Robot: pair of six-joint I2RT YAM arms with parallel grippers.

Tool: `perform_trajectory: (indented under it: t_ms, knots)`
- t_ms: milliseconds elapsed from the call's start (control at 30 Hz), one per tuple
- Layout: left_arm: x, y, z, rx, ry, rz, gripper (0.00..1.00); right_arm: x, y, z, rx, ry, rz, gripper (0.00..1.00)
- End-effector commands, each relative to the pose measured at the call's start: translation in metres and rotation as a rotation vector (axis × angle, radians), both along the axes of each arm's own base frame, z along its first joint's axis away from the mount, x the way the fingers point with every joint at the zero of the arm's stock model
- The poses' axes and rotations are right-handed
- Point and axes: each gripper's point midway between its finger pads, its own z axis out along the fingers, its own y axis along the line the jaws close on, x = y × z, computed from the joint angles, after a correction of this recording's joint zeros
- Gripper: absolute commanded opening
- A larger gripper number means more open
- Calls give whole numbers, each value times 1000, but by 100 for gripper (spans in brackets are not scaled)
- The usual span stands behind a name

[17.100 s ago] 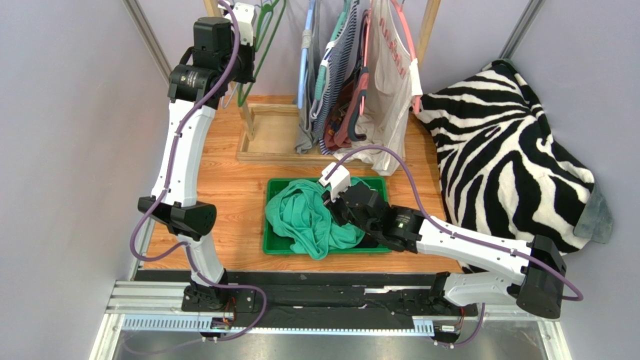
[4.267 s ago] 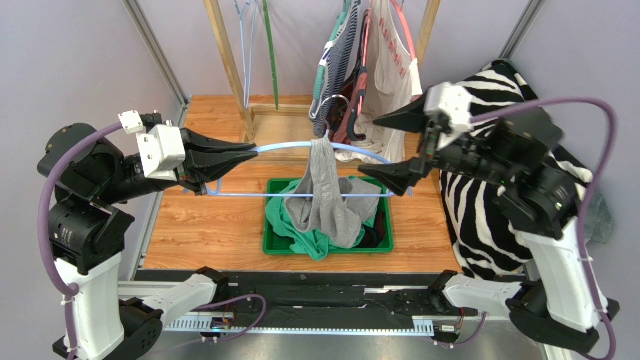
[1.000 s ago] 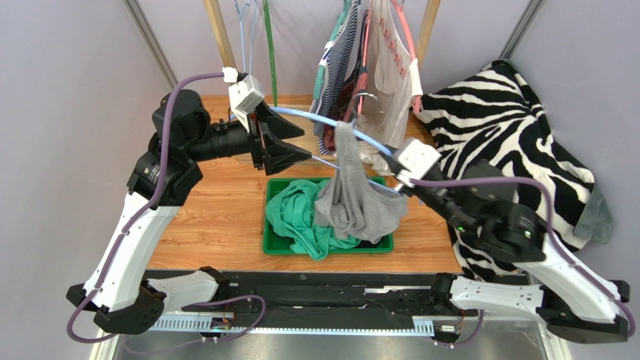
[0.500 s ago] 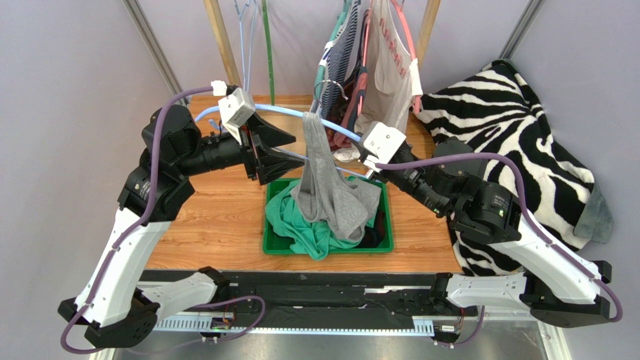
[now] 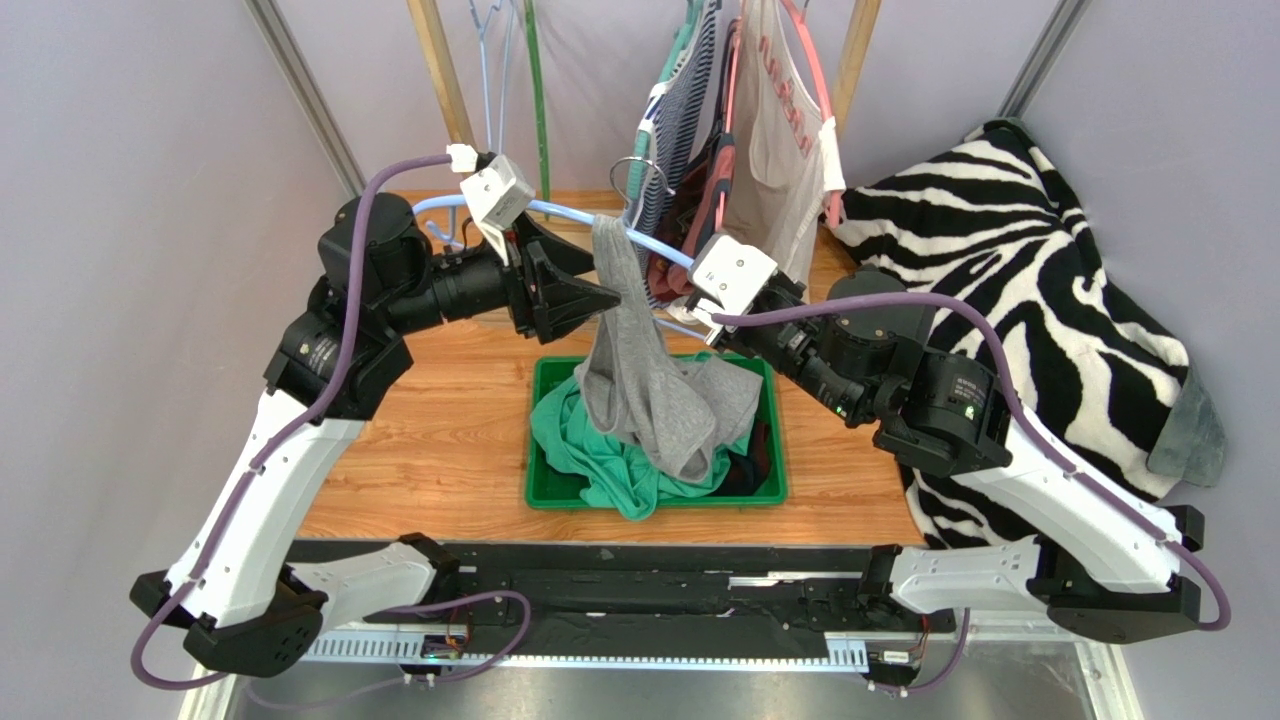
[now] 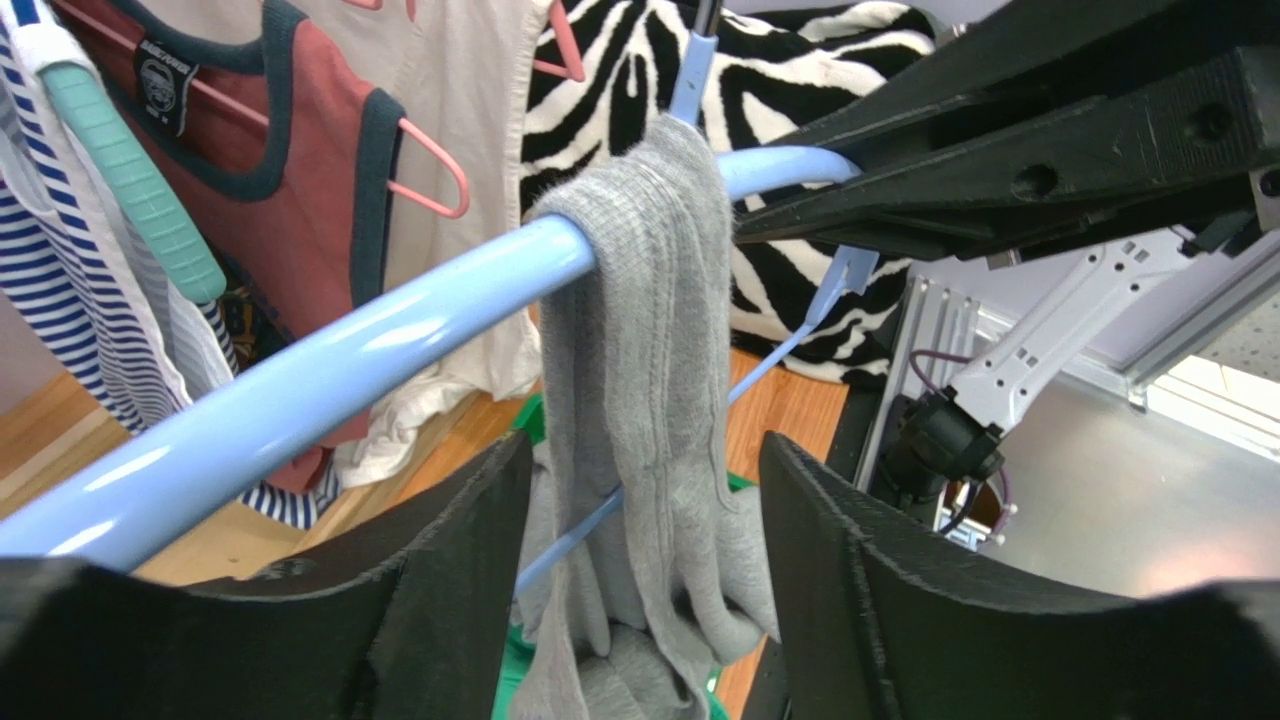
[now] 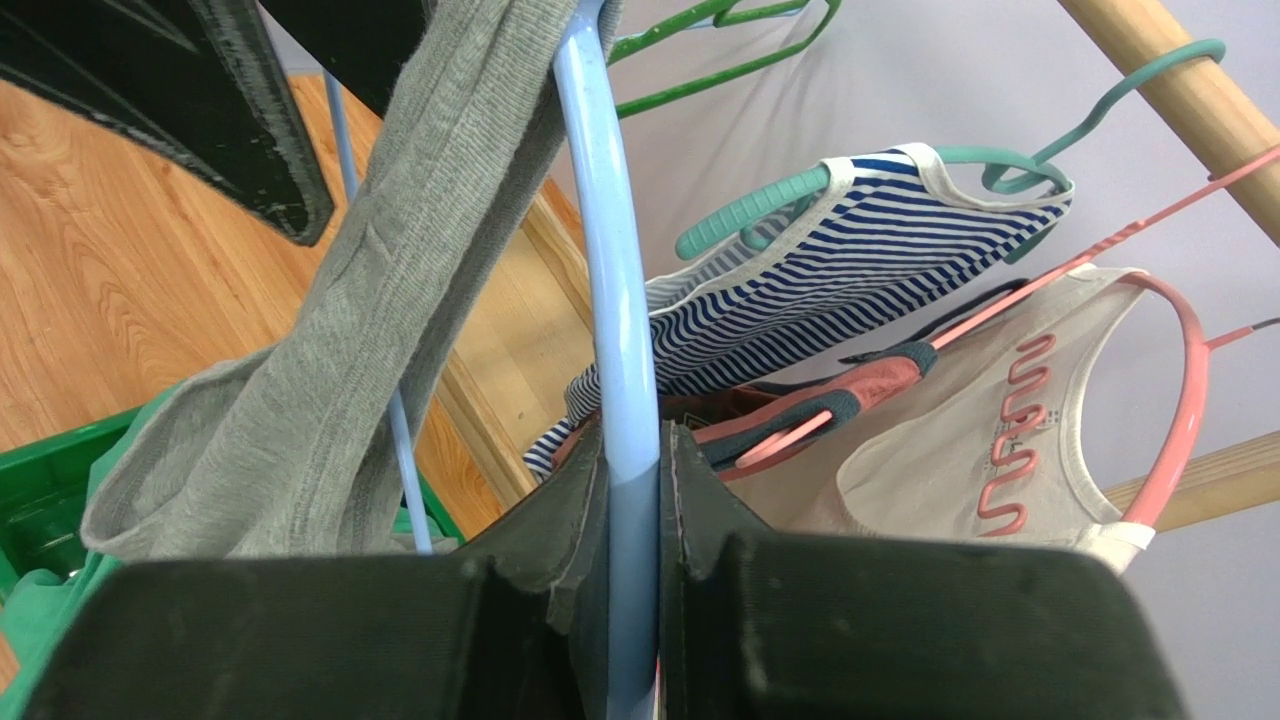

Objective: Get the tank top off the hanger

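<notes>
A grey tank top (image 5: pixel 649 383) hangs by one strap over a light blue hanger (image 5: pixel 661 248), and its lower part rests in the green bin (image 5: pixel 549 488). My right gripper (image 5: pixel 684 308) is shut on the hanger's arm, which the right wrist view shows pinched between the jaws (image 7: pixel 634 450). The hanger (image 7: pixel 609 225) runs up from there, with the tank top (image 7: pixel 391 270) draped to its left. My left gripper (image 6: pixel 643 465) is open. Its jaws stand on either side of the hanging tank top (image 6: pixel 646 345), just below the hanger (image 6: pixel 376 338), with gaps on both sides.
A green garment (image 5: pixel 594 435) lies in the bin under the tank top. Behind, a wooden rack (image 5: pixel 439 60) holds several hangers with striped, red and cream tops (image 5: pixel 751 135). A zebra-print blanket (image 5: pixel 1022 300) covers the right side.
The hanger has been taken off the rack and is now over the bin. My left gripper has moved in toward the tank top, and its jaws now straddle it. The right grip on the hanger is new.
</notes>
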Motion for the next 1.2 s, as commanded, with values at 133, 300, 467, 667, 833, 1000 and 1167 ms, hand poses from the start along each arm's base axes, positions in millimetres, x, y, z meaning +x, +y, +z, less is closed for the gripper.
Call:
perform_trajectory:
  t_ms: [133,300,467,667,833,1000,1167]
  knots:
    - [6,-5,33,-63,-80,7,27,-13,9,33,105,-51,68,0]
    - [5,-5,41,-74,-97,5,0,-12,5,25,96,-39,51,0]
    - [-5,10,60,-93,-146,32,0,-12,-10,11,73,-26,11,0]
    - [-22,34,101,-146,-238,69,0,-14,-37,-16,46,6,-51,0]
    - [-23,42,128,-166,-305,99,0,-19,-62,-24,51,30,-94,0]
    - [-34,48,168,-202,-412,92,0,-24,-92,-19,77,26,-152,0]
    - [-37,50,198,-228,-498,95,0,-29,-121,-11,107,7,-200,0]
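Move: The grey tank top's strap hangs between the left hand's open fingers, about 1 cm ahead and 2 cm right of its hand point, and about 7 cm left of the right hand, level fore and aft but some 4 cm lower. From the left hand, the hanger bar beneath the strap's fold is about 5 cm up, 1 cm ahead and 2 cm right. The green tray lies some 40 cm below and 5 cm right, the striped top about 22 cm ahead, 5 cm right and 10 cm lower. The tank top's strap is pinched as the left fingers shut on it, then pulled upward off its place on the hanger bar: the left hand climbs about 16 cm, drawing somewhat left and back, its fingertips tilting up. The right hand keeps its grip on the blue hanger, nearly still at first, then pulls it some 8 cm right, slightly back and down, away from the strap. ##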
